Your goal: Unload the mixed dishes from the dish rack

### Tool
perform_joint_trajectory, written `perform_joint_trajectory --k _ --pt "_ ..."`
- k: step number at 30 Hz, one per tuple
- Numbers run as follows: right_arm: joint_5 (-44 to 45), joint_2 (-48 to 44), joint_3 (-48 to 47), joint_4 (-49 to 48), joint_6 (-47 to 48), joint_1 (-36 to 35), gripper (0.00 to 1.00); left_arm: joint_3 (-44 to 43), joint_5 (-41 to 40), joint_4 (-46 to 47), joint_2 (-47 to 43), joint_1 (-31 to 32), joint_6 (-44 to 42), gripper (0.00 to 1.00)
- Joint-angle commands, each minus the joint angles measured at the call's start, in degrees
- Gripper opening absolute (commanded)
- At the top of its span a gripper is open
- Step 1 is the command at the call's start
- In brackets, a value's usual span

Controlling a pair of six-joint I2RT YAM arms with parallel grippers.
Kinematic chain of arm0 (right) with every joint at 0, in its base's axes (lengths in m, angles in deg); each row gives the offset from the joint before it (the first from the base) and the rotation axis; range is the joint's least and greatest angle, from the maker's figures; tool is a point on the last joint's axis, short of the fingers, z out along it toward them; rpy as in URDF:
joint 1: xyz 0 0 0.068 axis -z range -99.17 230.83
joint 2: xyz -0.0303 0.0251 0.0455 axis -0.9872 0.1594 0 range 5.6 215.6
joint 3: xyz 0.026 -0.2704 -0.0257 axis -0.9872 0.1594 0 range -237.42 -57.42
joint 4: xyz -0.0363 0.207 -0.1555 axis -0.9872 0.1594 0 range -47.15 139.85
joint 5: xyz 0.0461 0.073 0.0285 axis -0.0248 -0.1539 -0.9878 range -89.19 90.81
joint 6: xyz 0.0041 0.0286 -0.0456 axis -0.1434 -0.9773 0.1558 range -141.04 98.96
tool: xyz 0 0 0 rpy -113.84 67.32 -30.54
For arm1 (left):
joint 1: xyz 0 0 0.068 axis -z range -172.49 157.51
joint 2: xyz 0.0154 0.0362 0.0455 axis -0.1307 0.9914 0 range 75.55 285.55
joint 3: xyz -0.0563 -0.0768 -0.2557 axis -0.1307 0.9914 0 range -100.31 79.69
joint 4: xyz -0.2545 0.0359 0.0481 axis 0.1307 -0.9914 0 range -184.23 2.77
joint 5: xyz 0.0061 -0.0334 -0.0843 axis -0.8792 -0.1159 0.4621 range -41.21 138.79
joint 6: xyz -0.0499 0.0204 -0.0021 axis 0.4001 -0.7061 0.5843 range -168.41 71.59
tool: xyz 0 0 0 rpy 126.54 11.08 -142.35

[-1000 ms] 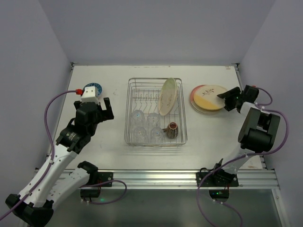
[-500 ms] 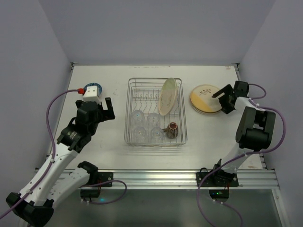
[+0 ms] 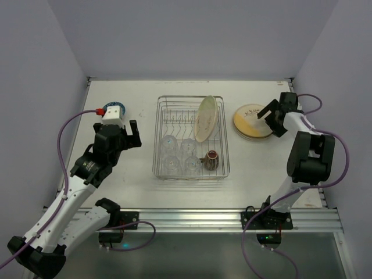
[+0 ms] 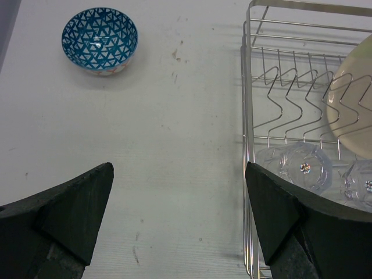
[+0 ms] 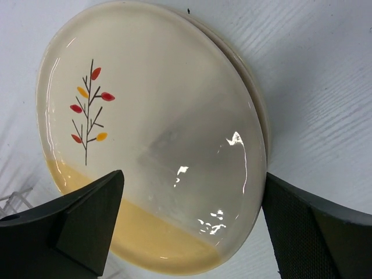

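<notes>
The silver wire dish rack [image 3: 157, 136] stands mid-table. Inside it a pale plate [image 3: 206, 118] leans upright among the prongs, several clear glasses [image 3: 177, 154] sit at the near left, and a dark brown mug [image 3: 210, 160] lies at the near right. A blue-patterned bowl [image 4: 100, 39] rests on the table left of the rack. Two cream plates [image 3: 251, 122] lie stacked to the right; the top one [image 5: 145, 128] has a leaf sprig. My right gripper [image 3: 269, 118] hovers open at the stack's right edge, holding nothing. My left gripper [image 3: 131, 133] stands open and empty beside the rack's left wall [image 4: 249, 122].
Purple walls close in the table on the left, back and right. The blue bowl [image 3: 115, 107] sits close to the left wall, partly behind my left wrist. Bare tabletop [image 4: 174, 116] lies between bowl and rack.
My right gripper opened and let go of the cream plate, which now lies flat on the stack. The gripper then moved slightly to the left. The left arm stayed put.
</notes>
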Motion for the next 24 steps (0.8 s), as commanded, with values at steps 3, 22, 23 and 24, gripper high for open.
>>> perform_joint_trajectory --k 3,22,23,24 --pt "5.38 -2.02 -4.67 2.79 2.37 -1.62 0.98 0.15 0.45 2.31 -0.13 -0.47 -1.24 1.0" --pt "-12.4 -23.01 -3.8 0.7 8.17 -4.35 0.99 -0.46 -4.8 1.09 -0.74 -0.47 0.24 1.0" --pt "-14.98 -23.9 -3.88 0.43 8.69 -4.79 0.99 -0.64 -5.78 0.91 -0.91 -0.47 0.6 1.0" --pt "-16.92 -24.52 -4.23 0.43 9.31 -5.49 0.99 -0.72 -8.14 0.39 -1.35 -0.47 1.04 1.0"
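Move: The right hand, empty and open, sits over the right-hand rim of the plate stack, whose middle is about 4 cm ahead, 6 cm left and 3 cm below. The last plate standing in the dish rack is some 30 cm to its left, 2 cm back and 8 cm higher; the brown mug lies about 27 cm left and 17 cm back, slightly above. From the left hand the rack plate is about 37 cm right, 10 cm ahead and 10 cm lower. With its fingers already wide open around the rim of the stacked plates, the right hand first hangs almost in place, easing up only a couple of centimetres, then climbs fast away from the stack to some 16 cm higher. Late in the climb it also swings about 5 cm left towards the rack and its remaining plate, the fingers tipping up about 20 degrees and turning a little counter-clockwise while they stay open. ##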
